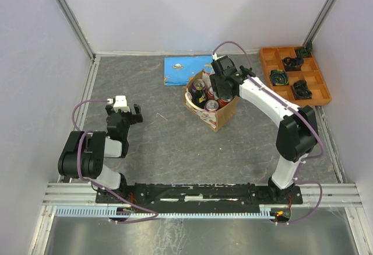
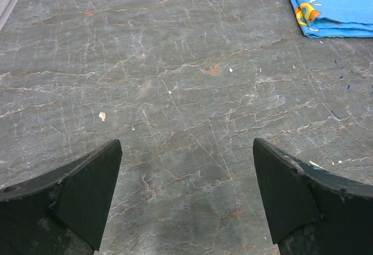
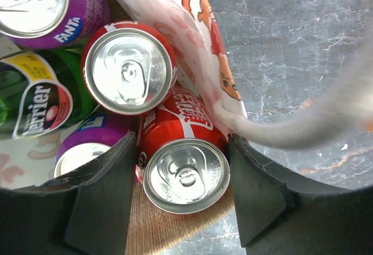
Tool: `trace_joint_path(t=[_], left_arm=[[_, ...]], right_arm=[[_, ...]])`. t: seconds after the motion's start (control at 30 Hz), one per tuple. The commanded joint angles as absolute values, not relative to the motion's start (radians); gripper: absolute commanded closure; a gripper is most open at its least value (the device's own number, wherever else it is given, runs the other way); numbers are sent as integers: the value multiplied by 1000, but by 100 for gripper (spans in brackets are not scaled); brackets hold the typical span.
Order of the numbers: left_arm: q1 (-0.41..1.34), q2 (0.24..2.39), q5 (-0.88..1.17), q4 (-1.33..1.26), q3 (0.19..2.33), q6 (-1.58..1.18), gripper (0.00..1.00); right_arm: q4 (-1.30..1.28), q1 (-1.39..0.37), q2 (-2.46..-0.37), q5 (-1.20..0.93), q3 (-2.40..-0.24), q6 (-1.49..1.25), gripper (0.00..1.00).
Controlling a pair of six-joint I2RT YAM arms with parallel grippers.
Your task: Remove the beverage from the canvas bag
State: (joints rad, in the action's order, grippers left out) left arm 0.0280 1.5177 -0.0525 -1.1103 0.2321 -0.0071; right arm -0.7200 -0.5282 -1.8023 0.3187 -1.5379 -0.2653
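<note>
The canvas bag (image 1: 221, 116) stands open in the middle of the table, holding several drink cans. In the right wrist view my right gripper (image 3: 183, 191) reaches into it, shut on a red cola can (image 3: 185, 173), one finger pressed against each side. Beside that can sit a second red can (image 3: 128, 68), a purple Fanta can (image 3: 35, 1), a green Perrier bottle (image 3: 35, 94) and another purple can (image 3: 81, 153). The bag's patterned wall (image 3: 198, 45) and a cream handle (image 3: 303, 126) lie to the right. My left gripper (image 2: 186, 191) hangs open over bare table, far left of the bag.
A flat blue cloth (image 1: 185, 69) lies just behind the bag. An orange compartment tray (image 1: 269, 62) with dark parts sits at the back right. White walls close in the grey table on three sides.
</note>
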Motion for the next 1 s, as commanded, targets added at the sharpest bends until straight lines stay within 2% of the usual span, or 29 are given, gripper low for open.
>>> trace_joint_path(t=[0.0, 0.37, 0.77, 0.97], left_arm=[[24, 1519, -75, -1175, 236, -5, 1], [25, 1519, -76, -1178, 236, -6, 1], [25, 1519, -74, -1177, 235, -6, 1], [24, 1519, -75, -1178, 236, -6, 1]], right_arm=[[-744, -517, -1676, 347, -1632, -224, 100], [-725, -523, -1668, 323, -1650, -215, 100], [-754, -547, -1696, 335, -1837, -158, 100], [-728, -554, -1647, 382, -1879, -144, 100]])
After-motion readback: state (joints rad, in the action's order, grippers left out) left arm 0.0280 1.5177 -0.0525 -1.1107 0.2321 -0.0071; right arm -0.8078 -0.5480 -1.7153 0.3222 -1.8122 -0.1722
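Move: The held red can is already in the right fingers, gripped near its top, its middle about 3 cm below the hand point. The other red can stands some 5 cm left and 4 cm farther out; the nearer Fanta is about 6 cm left and 4 cm back, the green bottle about 12 cm left and 1 cm ahead, all some 6 cm below the hand. From the left hand, the held can is roughly 44 cm right and 4 cm ahead, 2 cm higher. Keeping its pinch on the red can, the right hand carries on lifting it from the right-hand corner of the canvas bag, climbing about 5 cm, nearly pausing, then rising faster to some 13 cm in all, away from the cans left behind. During the rise the wrist tips the fingers up by about 15 degrees, mostly in the second half, and the fingers don't open. ##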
